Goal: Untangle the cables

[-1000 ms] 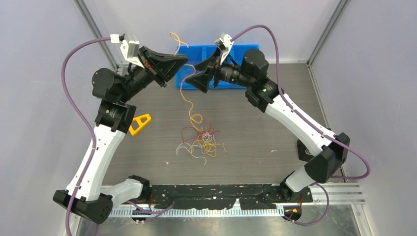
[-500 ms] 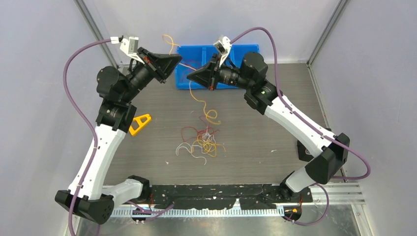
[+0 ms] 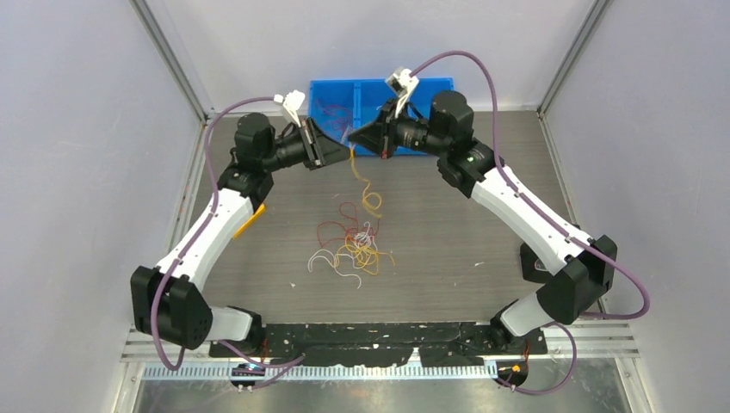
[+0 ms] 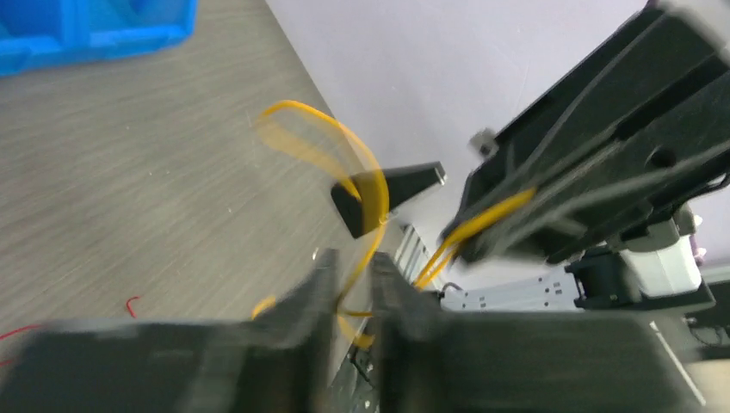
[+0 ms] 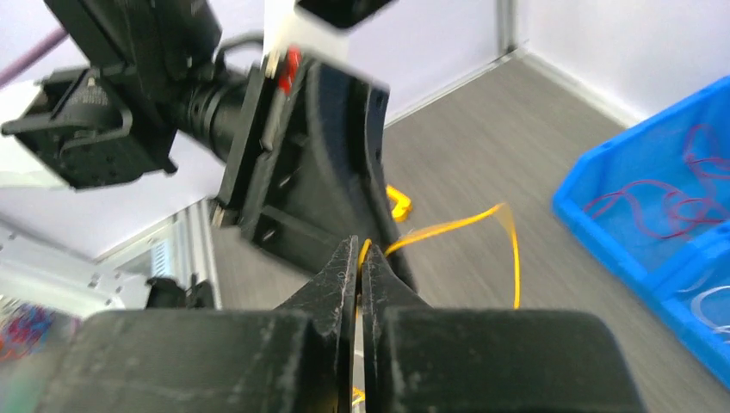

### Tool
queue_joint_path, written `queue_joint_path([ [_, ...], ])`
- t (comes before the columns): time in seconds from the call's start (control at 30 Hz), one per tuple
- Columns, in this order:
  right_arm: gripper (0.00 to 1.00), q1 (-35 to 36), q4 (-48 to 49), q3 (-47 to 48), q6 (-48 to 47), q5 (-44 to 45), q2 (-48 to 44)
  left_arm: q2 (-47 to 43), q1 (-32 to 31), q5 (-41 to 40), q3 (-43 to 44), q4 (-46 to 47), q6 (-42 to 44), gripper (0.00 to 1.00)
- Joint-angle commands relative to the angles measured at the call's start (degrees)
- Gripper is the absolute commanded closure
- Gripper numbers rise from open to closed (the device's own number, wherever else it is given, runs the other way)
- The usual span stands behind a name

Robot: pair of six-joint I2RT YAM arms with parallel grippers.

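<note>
The cables form a small tangle (image 3: 353,249) of red, yellow-orange and white wires on the table's middle. One yellow cable (image 3: 368,194) hangs clear of it from the grippers, which meet tip to tip above the table's far half. My right gripper (image 5: 359,245) is shut on that yellow cable (image 5: 448,228) at its tips. My left gripper (image 4: 351,262) is blurred. Its jaws stand slightly apart, and the yellow cable (image 4: 361,168) runs loosely through the gap. From above, the left gripper (image 3: 337,155) sits just left of the right gripper (image 3: 353,138).
A blue bin (image 3: 379,90) with red wires in it stands at the table's far edge, behind the grippers. A yellow-orange triangular piece (image 3: 250,219) lies partly under the left arm. Metal frame posts stand at the far corners.
The left arm swung down and right until its gripper met the right one. The right gripper closed on the yellow cable. The left jaws parted a little.
</note>
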Motion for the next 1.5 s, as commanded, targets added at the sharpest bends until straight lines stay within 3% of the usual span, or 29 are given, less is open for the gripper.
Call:
queue_joint_path([
  [0.0, 0.95, -4.33, 11.13, 4.99, -1.79, 6.72, -2.47, 0.13, 1.35, 10.48, -2.87, -0.72, -3.17, 0.58],
  [0.1, 0.95, -8.05, 9.24, 5.29, -4.05, 9.00, -2.48, -1.25, 4.48, 10.17, -4.32, -2.34, -1.69, 0.25],
  [0.13, 0.95, -9.14, 8.48, 5.18, -5.45, 9.93, -2.45, -1.97, 5.82, 9.67, -4.58, -2.77, -0.11, 0.19],
  [0.3, 0.95, -12.25, 7.24, 4.25, -12.69, 13.78, -1.09, -4.85, 10.42, 6.32, -2.82, -8.71, 10.29, 0.10],
  [0.47, 0.95, -15.60, 13.34, 4.83, -17.97, 17.56, 4.73, -6.53, 11.82, 5.74, -2.78, -11.29, 15.46, 0.01],
  [0.73, 0.95, -20.05, 22.68, 14.72, -21.68, 26.27, 20.04, -9.41, 12.38, 4.16, -4.25, -14.91, 20.06, 0.00],
  [1.03, 0.95, -23.31, 29.69, 25.14, -23.81, 28.84, 35.62, -11.18, 14.29, 2.41, -5.12, -19.62, 24.15, 0.00],
  [1.33, 0.95, -25.16, 30.21, 32.87, -25.20, 28.74, 46.08, -10.81, 16.68, 1.87, -4.23, -23.74, 27.02, 0.00],
  [1.47, 0.95, -25.25, 30.01, 31.00, -25.35, 28.00, 46.54, -10.14, 17.03, 1.61, -3.70, -24.25, 27.84, 0.00],
])
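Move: The right hand already pinches the yellow cable; its goal, the blue box's right compartment, lies about 36 cm ahead, 23 cm to its right and 35 cm lower, with the middle compartment 15 cm left of that goal. From the left hand, the cable tangle lies some 34 cm below, 1 cm back and 2 cm right; the yellow bracket is about 28 cm left, 5 cm ahead and 33 cm below. Right hand carries yellow cable some 37 cm forward, 22 right to the box; left opens, backs 11 left. ##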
